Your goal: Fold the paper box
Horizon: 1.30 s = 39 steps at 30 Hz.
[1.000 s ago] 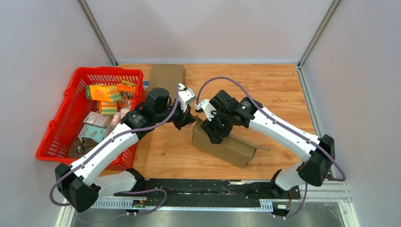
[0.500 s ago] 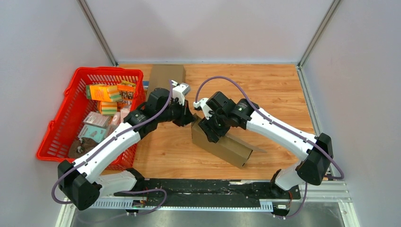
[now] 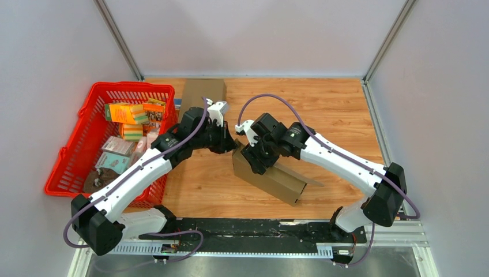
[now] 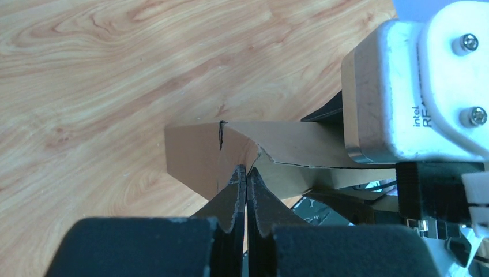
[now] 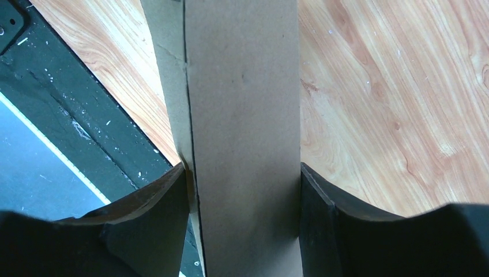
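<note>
The brown paper box (image 3: 281,181) lies on its side on the wooden table, a flap sticking out at its right end. My right gripper (image 3: 260,159) holds the box across its width; in the right wrist view both fingers (image 5: 173,202) press the sides of the box (image 5: 242,104). My left gripper (image 3: 229,144) is shut with nothing between its fingers. In the left wrist view its closed tips (image 4: 247,171) touch the box's end flap (image 4: 196,153), where two flaps meet at a crease.
A red basket (image 3: 74,151) with several small cartons stands at the left, close beside the left arm. A flat brown cardboard piece (image 3: 203,92) lies at the back. The black base rail (image 3: 259,228) runs along the near edge.
The left wrist has swung a little to the left and back while its shut tips stay at the box's end. The right gripper and box have shifted slightly left.
</note>
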Available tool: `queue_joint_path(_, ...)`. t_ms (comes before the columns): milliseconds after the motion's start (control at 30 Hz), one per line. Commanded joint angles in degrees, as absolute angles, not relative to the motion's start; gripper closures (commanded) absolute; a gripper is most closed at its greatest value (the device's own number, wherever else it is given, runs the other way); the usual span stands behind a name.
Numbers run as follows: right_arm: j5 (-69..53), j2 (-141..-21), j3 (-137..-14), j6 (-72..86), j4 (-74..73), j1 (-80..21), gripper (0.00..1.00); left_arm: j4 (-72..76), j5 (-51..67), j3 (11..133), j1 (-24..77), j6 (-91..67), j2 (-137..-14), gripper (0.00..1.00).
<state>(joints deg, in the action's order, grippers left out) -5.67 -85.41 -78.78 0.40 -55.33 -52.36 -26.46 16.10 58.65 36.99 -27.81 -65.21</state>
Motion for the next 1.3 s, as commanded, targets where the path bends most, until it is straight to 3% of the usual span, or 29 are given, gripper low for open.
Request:
queue_joint_path(0, -5.80, -85.17, -77.87, 2.72, -48.87, -52.65, 0.44, -29.52, 21.27, 65.21, 37.71, -32.52, -66.00, 1.00)
queue_joint_path(567, -6.68, -85.78, -76.64, 2.02, -47.81, -52.65, 0.44, -31.46, 25.05, 67.41, 37.18, -34.11, -66.27, 1.00)
queue_joint_path(800, -7.56, -85.08, -76.73, 2.20, -47.55, -52.56, 0.44, -34.72, 15.92, 64.61, 37.27, -25.85, -65.57, 0.79)
queue_joint_path(1267, -8.88, -85.69, -76.99, 2.46, -47.46, -52.56, 0.45, -31.38, 10.37, 61.09, 37.44, -20.66, -66.09, 0.67)
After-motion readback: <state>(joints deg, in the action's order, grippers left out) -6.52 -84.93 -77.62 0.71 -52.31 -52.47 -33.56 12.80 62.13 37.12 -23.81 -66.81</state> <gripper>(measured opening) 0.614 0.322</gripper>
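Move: The left hand's shut fingertips are already at the box's near-left end flap, whose middle lies about 2 cm to their right and 1 cm lower. From that hand the box's middle is some 11 cm right, 7 cm back and 7 cm below, and the flat cardboard about 15 cm ahead, 10 cm left, 18 cm below. The right hand grips the box, with the end flap about 7 cm to its left, 5 cm ahead and 2 cm higher. Shut fingertips still against the end flap, the left hand first barely shifts and tips its fingers some 8 degrees further down. Then it opens them to about a third and eases roughly 1.5 cm left and 1 cm down while the tip comes back up, leaving one finger on either side of the flap. The right hand keeps its grip across the box and edges it about 1 cm left. ##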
